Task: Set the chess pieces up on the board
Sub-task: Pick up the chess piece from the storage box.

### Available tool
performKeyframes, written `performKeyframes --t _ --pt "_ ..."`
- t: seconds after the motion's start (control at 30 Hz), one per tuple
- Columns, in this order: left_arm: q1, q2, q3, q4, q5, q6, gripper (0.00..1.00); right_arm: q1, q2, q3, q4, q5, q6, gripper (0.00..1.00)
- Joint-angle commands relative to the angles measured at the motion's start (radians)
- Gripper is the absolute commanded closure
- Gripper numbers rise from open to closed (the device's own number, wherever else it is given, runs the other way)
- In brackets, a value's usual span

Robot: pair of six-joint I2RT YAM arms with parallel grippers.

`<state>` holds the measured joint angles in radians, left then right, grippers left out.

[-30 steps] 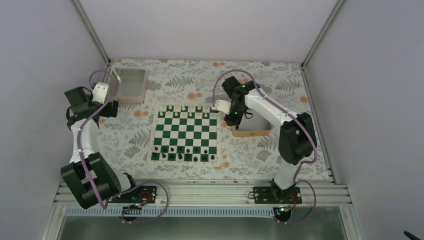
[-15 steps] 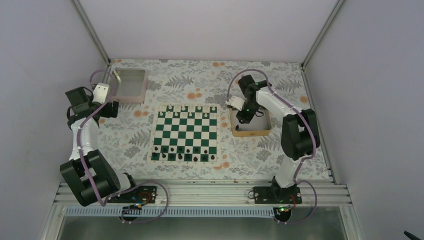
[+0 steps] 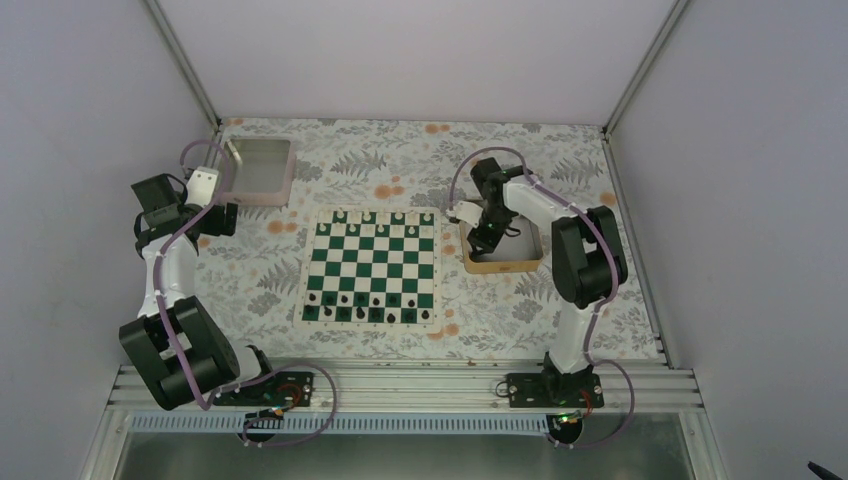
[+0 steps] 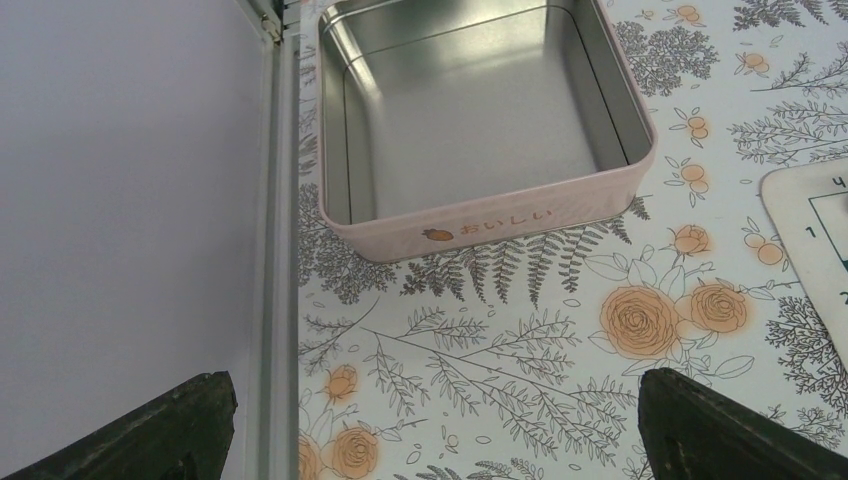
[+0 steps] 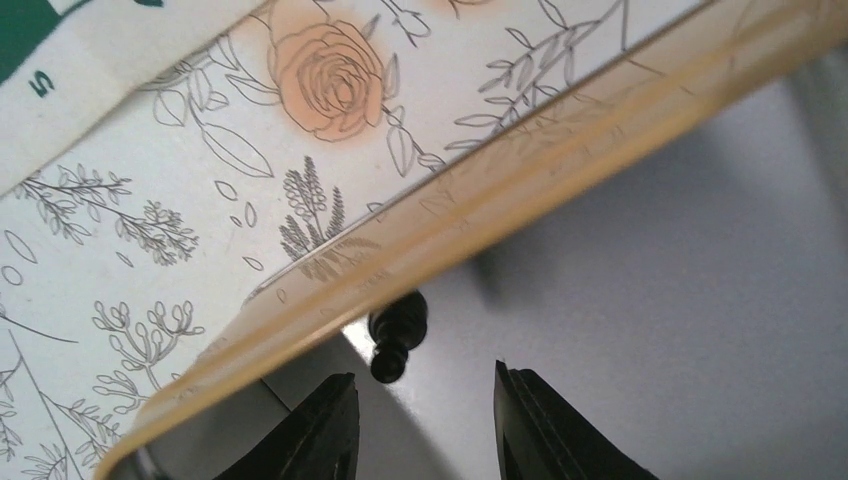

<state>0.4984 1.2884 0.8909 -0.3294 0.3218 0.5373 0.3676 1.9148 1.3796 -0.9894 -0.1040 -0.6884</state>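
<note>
The board (image 3: pixel 372 262) of green and white squares lies mid-table, with black chess pieces (image 3: pixel 371 300) in its two near rows and pale pieces along the far row. My right gripper (image 3: pixel 487 236) is down inside the gold-rimmed tray (image 3: pixel 505 267). In the right wrist view it (image 5: pixel 425 420) is open with nothing between its fingers. One black piece (image 5: pixel 397 335) stands upright by the tray's rim (image 5: pixel 500 190), just ahead of the left finger. My left gripper (image 3: pixel 217 207) hovers wide open (image 4: pixel 430 425) over the tablecloth, near the pink tin.
An empty pinkish tin (image 4: pixel 480 120) stands at the far left (image 3: pixel 258 168), close to the wall and a metal frame post (image 4: pixel 275 260). The board's cream corner (image 4: pixel 815 230) shows at the right of the left wrist view, and its border (image 5: pixel 90 90) at the right wrist view's top left.
My right arm shifted a little over the gold-rimmed tray and dropped into it, its jaws wider than before. The left arm has stayed put.
</note>
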Motion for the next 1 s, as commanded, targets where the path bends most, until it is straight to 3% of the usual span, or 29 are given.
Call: performKeyframes --t 0.0,0.57,0.97 --pt "0.006 0.004 -0.009 0.017 0.0 -0.003 0.0 0.02 0.017 0.014 0.009 -0.044 -0.01 0.63" --pt "0.005 -0.012 -0.011 0.009 0.003 -0.002 0.0 0.024 0.039 -0.003 0.03 -0.038 -0.009 0.72" --pt "0.006 -0.02 -0.013 0.009 0.007 -0.004 0.0 0.022 0.026 -0.006 0.033 -0.014 -0.003 0.91"
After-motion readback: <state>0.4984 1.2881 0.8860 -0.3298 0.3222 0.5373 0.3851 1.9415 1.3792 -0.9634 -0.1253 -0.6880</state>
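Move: Low inside the storage box, the last black pawn stands only about 1 cm left of and 1 cm below the right hand point, level fore and aft. The box's middle is some 4 cm right of this hand and 3 cm ahead; the nearest black pawn on the board lies roughly 12 cm left and 9 cm back, slightly below. From the left hand, the pawn in the box is about 52 cm right, 3 cm back and 14 cm below. Shifting about 1 cm left towards the pawn by the box's side wall, the right hand then sinks roughly 1 cm with its fingers still pointing straight down. The partly open fingers narrow slowly at first, then faster once the hand is down, bringing the pads in on either side of the pawn to pinch it. ##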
